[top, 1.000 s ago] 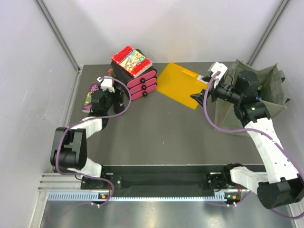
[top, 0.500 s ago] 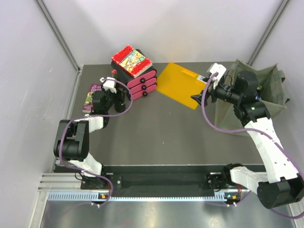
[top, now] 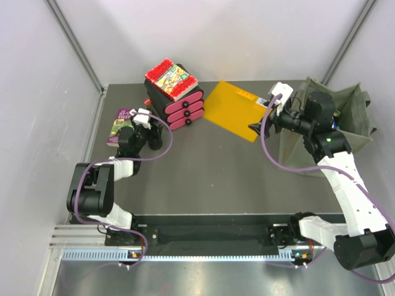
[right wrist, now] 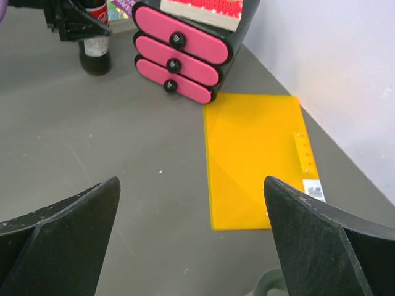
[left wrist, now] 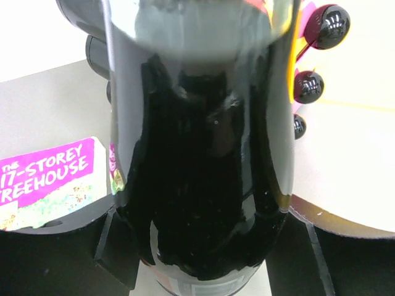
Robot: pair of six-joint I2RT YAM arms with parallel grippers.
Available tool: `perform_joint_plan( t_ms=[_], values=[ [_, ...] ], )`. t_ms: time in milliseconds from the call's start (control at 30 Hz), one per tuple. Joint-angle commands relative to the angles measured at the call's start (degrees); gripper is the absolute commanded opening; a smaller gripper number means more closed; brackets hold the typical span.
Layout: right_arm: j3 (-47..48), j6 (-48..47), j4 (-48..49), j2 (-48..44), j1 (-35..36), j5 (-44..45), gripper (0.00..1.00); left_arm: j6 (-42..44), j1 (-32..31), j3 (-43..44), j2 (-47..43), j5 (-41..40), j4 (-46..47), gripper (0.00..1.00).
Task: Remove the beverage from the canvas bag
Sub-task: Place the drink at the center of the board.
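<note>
The beverage [left wrist: 203, 172] is a dark glass bottle with a red cap [top: 147, 102]. It stands upright on the table by the pink drawers, outside the bag. My left gripper [top: 150, 126] is shut on its body, a finger pressed against each side. The right wrist view shows the bottle [right wrist: 94, 46] far off with that gripper round its upper part. The olive-green canvas bag [top: 353, 117] slumps at the back right corner. My right gripper [top: 255, 126] hangs open and empty just left of the bag, above the folder's near edge, its fingers [right wrist: 65, 222] wide apart.
A pink three-drawer unit [top: 183, 108] with a colourful book [top: 171, 77] on top stands at the back centre-left. A flat yellow-orange folder [top: 233, 110] lies between it and the bag. A purple book [top: 120, 123] lies left of the bottle. Walls close in on the left, the back and the right.
My left gripper and the bottle have shifted slightly toward the near side, and the left elbow has swung. The right arm has barely moved.
</note>
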Motion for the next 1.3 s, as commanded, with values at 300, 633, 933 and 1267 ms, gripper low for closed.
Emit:
perform_joint_plan(
  t_ms=[300,633,933,1267],
  values=[
    [3.2,-0.8,1.8,-0.9,0.1,-0.4,1.0,0.9,0.5,-0.7,-6.4,-1.0,10.6,0.83],
    [4.4,-0.7,1.6,-1.7,0.0,-0.7,0.99,-1.7,0.5,-0.6,-14.6,-1.7,2.6,0.84],
    [13.3,4.2,-1.8,-1.8,-1.4,2.6,1.0,-11.7,0.4,10.9,-35.8,-1.7,-34.8,0.87],
    [23.1,20.2,-3.9,1.3,-18.4,11.1,0.99,-28.8,-0.6,33.9,-32.4,9.1,-62.6,0.94]
  ],
)
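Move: The bottle already stands upright between the left hand's fingers, its middle roughly 2 cm below the hand. The purple book lies about 14 cm to the left and 8 cm farther out, flat on the board some 14 cm lower; the pink-drawer box is around 17 cm ahead and 12 cm to the right, about 8 cm lower. From the right hand, the bottle is about 46 cm left, 8 cm ahead and 20 cm below. Upward first, the left hand opens its fingers slightly wider and lets go of the bottle, rising along its upper part; then it draws back too, ending about 26 cm higher and 10 cm nearer its base, tilting its left side down. Late on, the right hand, empty and open, rises, then swings right while turning some 20 degrees clockwise. ##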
